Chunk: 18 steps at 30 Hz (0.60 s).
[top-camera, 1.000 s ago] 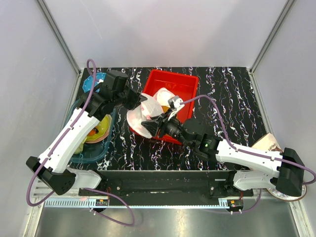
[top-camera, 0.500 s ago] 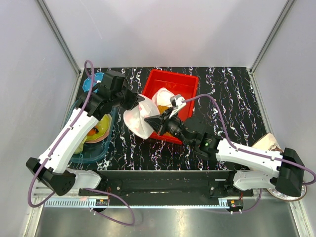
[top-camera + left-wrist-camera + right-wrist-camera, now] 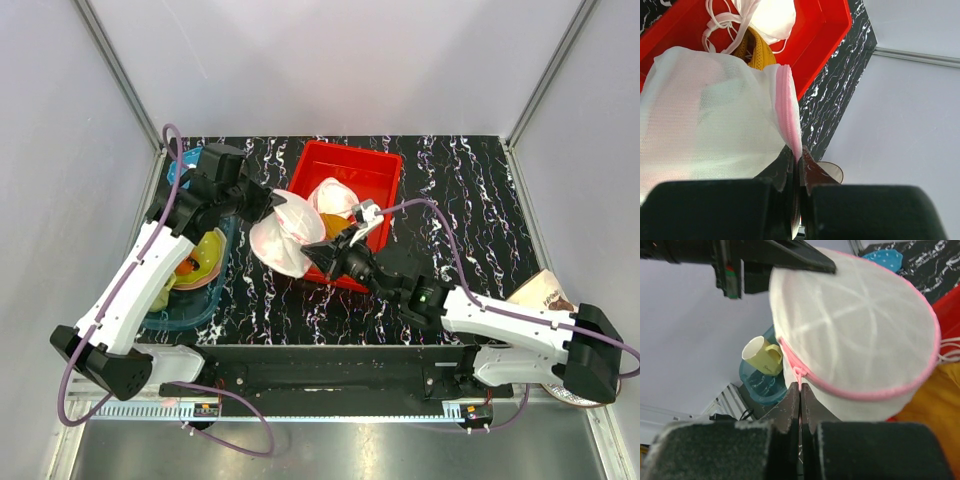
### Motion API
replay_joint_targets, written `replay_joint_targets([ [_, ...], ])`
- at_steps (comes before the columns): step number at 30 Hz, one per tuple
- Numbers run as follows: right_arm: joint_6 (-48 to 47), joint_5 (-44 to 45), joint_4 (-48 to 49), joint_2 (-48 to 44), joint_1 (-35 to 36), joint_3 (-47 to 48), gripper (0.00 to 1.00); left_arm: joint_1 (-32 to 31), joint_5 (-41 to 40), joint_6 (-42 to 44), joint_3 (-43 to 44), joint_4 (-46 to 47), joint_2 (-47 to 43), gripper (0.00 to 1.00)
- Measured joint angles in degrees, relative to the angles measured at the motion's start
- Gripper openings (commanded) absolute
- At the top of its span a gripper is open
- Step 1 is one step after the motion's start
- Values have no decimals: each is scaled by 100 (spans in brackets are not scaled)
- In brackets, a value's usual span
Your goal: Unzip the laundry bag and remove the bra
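The laundry bag (image 3: 283, 240) is a round white mesh pouch with pink zipper edging, held in the air between the teal bin and the red bin. My left gripper (image 3: 268, 207) is shut on its pink edge (image 3: 787, 107), and the jaws pinch the edging in the left wrist view (image 3: 797, 157). My right gripper (image 3: 312, 256) is shut on the pink zipper pull (image 3: 799, 376) at the bag's lower rim (image 3: 855, 335). The zipper line looks closed. The bra is hidden; no plain pink garment shows through the mesh.
The red bin (image 3: 378, 165) behind the bag holds a mustard-yellow cloth (image 3: 758, 50) and a white piece with thin straps (image 3: 771, 17). A teal bin (image 3: 192, 302) at the left holds a yellow cup (image 3: 760, 356). A blue dotted item (image 3: 885, 260) lies at the back left.
The bag has shifted a little left and back with my left gripper. My right gripper has moved slightly left and nearer, and has now closed on the zipper pull.
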Motion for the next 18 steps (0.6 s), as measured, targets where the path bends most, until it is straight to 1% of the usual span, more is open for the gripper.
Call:
replay_joint_targets([
  [6, 251, 264, -142, -446, -31, -647, 0, 299, 168, 101, 11, -33, 0, 0],
  [11, 374, 448, -260, -656, -39, -815, 0, 400, 402, 225, 20, -109, 2, 0],
  [15, 363, 702, -376, -907, -57, -931, 0, 487, 719, 535, 133, -92, 76, 0],
  [18, 354, 848, -507, -1196, -133, -1088, 0, 505, 1069, 837, 162, 107, 162, 0],
])
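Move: My right hand already pinches the pink zip pull, with the laundry bag's middle about 4 cm to its left, 3 cm ahead and a touch higher. The mustard bra lies in the red tray some 5 cm ahead of and 7 cm right of this hand, the white bra roughly 17 cm ahead and 8 cm right, both about 17 cm below. From my left hand, which holds the bag's far end, the zip pull is around 9 cm back, 7 cm right and slightly lower. I draw the pinched zip pull away from my left hand, first down and to the right together, then almost level to the right, about 6 cm right and 4 cm down in all, turning my right hand some 10 degrees clockwise. My left hand keeps its grip on the bag's end and stays nearly in place, turning about as much clockwise late on. ##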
